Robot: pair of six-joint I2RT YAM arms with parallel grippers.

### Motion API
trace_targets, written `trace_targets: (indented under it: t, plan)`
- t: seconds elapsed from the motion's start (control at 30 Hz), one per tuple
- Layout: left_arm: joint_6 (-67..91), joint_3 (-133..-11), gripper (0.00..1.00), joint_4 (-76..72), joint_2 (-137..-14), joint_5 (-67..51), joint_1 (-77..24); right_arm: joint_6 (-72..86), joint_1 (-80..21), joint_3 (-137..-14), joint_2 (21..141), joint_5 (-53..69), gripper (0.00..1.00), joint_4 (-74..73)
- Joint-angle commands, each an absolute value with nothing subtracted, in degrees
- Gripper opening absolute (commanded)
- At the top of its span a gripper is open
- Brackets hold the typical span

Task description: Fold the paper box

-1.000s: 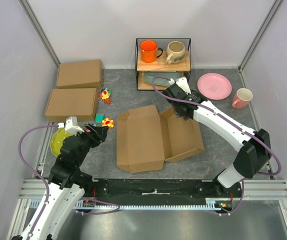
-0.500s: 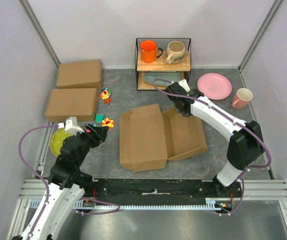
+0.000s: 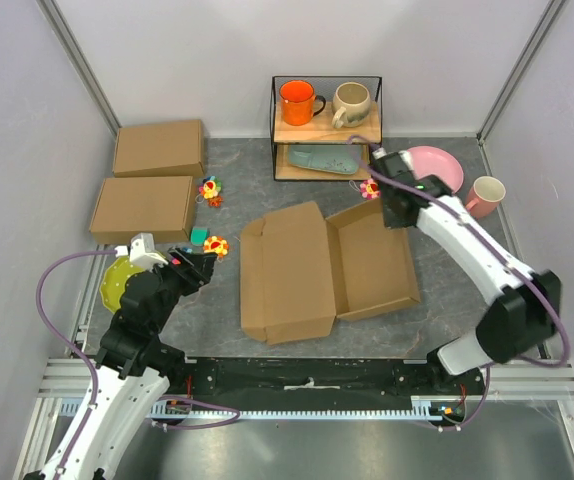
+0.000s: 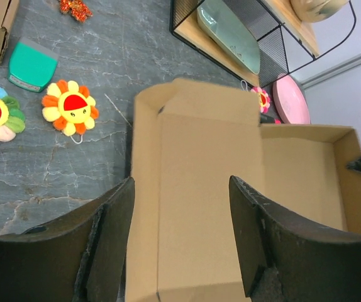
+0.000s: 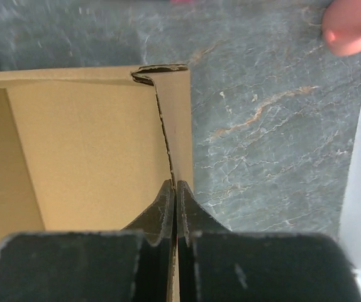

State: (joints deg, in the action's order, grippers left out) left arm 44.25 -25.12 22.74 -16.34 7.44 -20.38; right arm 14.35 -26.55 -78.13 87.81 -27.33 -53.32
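Note:
The paper box (image 3: pixel 297 275) lies open on the grey table, its lid panel on the left and its shallow tray on the right. My right gripper (image 3: pixel 398 214) is at the tray's far right corner. In the right wrist view it (image 5: pixel 175 184) is shut on the thin upright side wall of the paper box (image 5: pixel 92 145), the cardboard pinched between both fingers. My left gripper (image 3: pixel 203 262) hovers left of the box, open and empty. Seen from the left wrist, its fingers (image 4: pixel 114 214) frame the lid panel of the paper box (image 4: pixel 199 163) from above.
Two closed brown boxes (image 3: pixel 159 148) (image 3: pixel 142 208) sit at the far left. A wire rack (image 3: pixel 325 125) with two mugs stands at the back, a pink plate (image 3: pixel 437 168) and a pink mug (image 3: pixel 483 196) to its right. Flower toys (image 3: pixel 215 245) (image 3: pixel 209 190) lie left of the box.
My right gripper slid right along the box's far edge to the right corner and shut on the side wall. The box shifted slightly right. The left arm stayed still.

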Motion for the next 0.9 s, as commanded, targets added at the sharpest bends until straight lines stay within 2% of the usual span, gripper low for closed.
trace_targets:
  t: [0.0,0.17,0.4,0.53,0.67,0.73,0.87]
  plan:
    - [41.8,-29.8,0.68,22.0,-16.5,8.9,-20.5,19.6,-21.6,-78.4,75.9,-17.1,0.00,-51.1]
    - [39.3,-33.8,0.69,22.1,-18.2,12.1,-20.5,24.4,-15.7,-74.5,68.0,-5.2,0.00,-51.0]
    - [36.3,-37.4,0.70,22.2,-18.0,15.1,-20.5,34.2,-13.3,-66.6,57.9,3.9,0.00,-48.7]
    - [38.0,-37.2,0.70,23.1,-17.4,14.6,-20.5,46.0,-12.6,-57.5,48.4,4.2,0.00,-42.8]
    - [39.4,-36.1,0.70,23.3,-16.0,15.0,-20.5,60.7,-12.4,-41.8,36.5,2.9,0.00,-32.7]
    - [39.2,-36.2,0.70,23.5,-15.8,16.0,-20.5,68.0,-12.5,-37.5,33.2,0.5,0.00,-30.4]
    - [38.0,-37.3,0.70,25.0,-15.9,19.0,-20.5,73.0,-12.4,-32.6,30.3,-4.6,0.00,-30.4]
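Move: The right fingers already pinch the tray's right wall near its far corner; the tray's middle is about 9 cm back, 5 cm left and 5 cm below. The joined lid panel lies some 25 cm left and 11 cm back, 4 cm lower, the pink plate roughly 12 cm ahead and 8 cm right, 9 cm down. From the open left hand, the lid is about 19 cm right, level ahead, 6 cm below; the orange flower toy is 5 cm straight ahead, 11 cm down. Up fast at first, about 8 cm, then back towards the base some 11 cm while sinking to its starting height, the right hand keeps its pinch on the tray wall and swings the box with it, rolling left side up and turning clockwise, roughly 60 degrees altogether. The left hand, fingers still open, rises about 8 cm and eases left, clear of the lid. ##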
